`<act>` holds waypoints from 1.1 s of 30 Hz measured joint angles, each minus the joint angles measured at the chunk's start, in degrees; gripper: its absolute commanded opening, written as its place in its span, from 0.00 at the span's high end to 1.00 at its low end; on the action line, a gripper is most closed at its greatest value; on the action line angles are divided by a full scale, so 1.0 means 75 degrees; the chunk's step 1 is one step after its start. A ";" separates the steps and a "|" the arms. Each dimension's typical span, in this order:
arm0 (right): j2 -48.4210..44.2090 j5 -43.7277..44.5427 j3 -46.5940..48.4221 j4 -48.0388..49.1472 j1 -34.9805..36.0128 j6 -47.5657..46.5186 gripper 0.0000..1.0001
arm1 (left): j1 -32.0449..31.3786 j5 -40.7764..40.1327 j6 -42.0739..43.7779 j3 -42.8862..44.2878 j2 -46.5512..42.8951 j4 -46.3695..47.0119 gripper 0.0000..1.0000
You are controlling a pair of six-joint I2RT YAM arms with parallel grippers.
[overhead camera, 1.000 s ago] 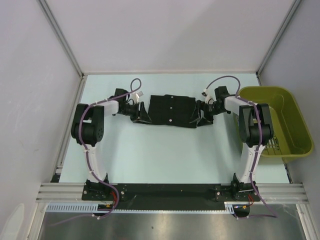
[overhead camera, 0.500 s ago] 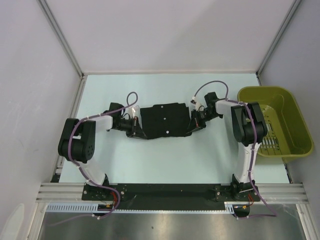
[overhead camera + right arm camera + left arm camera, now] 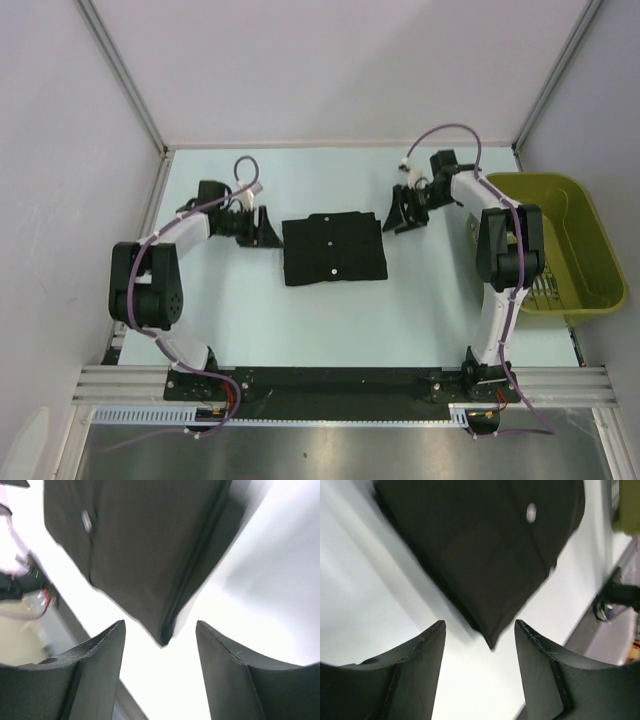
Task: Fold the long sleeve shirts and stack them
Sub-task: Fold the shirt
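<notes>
A black long sleeve shirt [image 3: 334, 248] lies folded into a neat rectangle in the middle of the table. My left gripper [image 3: 266, 228] stands open just off its left edge, apart from the fabric. In the left wrist view a corner of the shirt [image 3: 485, 555] points toward the gap of the gripper [image 3: 479, 627], nothing between the fingers. My right gripper [image 3: 400, 215] is open off the shirt's upper right corner. The right wrist view has the folded edge of the shirt [image 3: 145, 545] just ahead of the empty gripper [image 3: 160, 627].
An olive-green plastic basket [image 3: 578, 258] stands at the right edge of the table, beside the right arm. Grey walls and metal posts enclose the table on three sides. The arm bases sit on the rail at the near edge.
Both grippers held the shirt's side edges, shut on it half a second ago, then let go and drew back outward. The shirt now lies a little nearer the near edge.
</notes>
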 measured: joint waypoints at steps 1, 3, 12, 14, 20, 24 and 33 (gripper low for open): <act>0.0067 0.0070 0.0425 0.0055 -0.0044 0.0041 0.37 | 0.0000 -0.0026 0.0038 0.0382 0.0131 0.0029 0.36; 0.0350 0.0181 0.1297 0.0277 -0.0058 0.0143 0.37 | 0.0000 -0.0125 0.0047 0.1110 0.0522 0.0114 0.36; 0.2055 0.0493 0.2900 0.0979 0.0265 0.0478 0.39 | -0.0003 -0.0446 0.0041 0.2471 0.2224 0.0187 0.36; 0.2340 0.0527 0.2929 0.1058 0.0318 0.0577 0.40 | -0.0003 -0.0469 0.0047 0.2588 0.2378 0.0181 0.36; 0.2722 0.0417 0.3261 0.1221 0.0335 0.0761 0.55 | -0.0009 -0.0525 0.0050 0.2935 0.2594 0.0219 0.37; 0.2722 0.0248 0.3293 0.1294 0.0329 0.0845 0.60 | -0.0023 -0.0525 0.0044 0.2996 0.2766 0.0388 0.37; 0.2725 -0.0169 0.3293 0.1297 0.0323 0.0950 0.63 | -0.0143 -0.0522 -0.0201 0.3133 0.3153 0.0662 0.38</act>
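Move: The shirt lies folded flat between the hands. Its far left corner is about 12 cm ahead of the left hand, 3 cm right and 5 cm lower; the near left corner is some 3 cm back and 4 cm right. The far right corner is about 12 cm ahead of the right hand, 6 cm left and 5 cm lower, with the near right corner about 3 cm back and 4 cm left. Forward along the shirt's two sides, both hands sweep about 12 cm towards its far corners, quickly at first in a shallow rise, then sinking to end roughly 3 cm lower and easing off. The right also closes in about 4 cm leftward on its corner and partly closes its fingers there; the left stays open beside its own. ##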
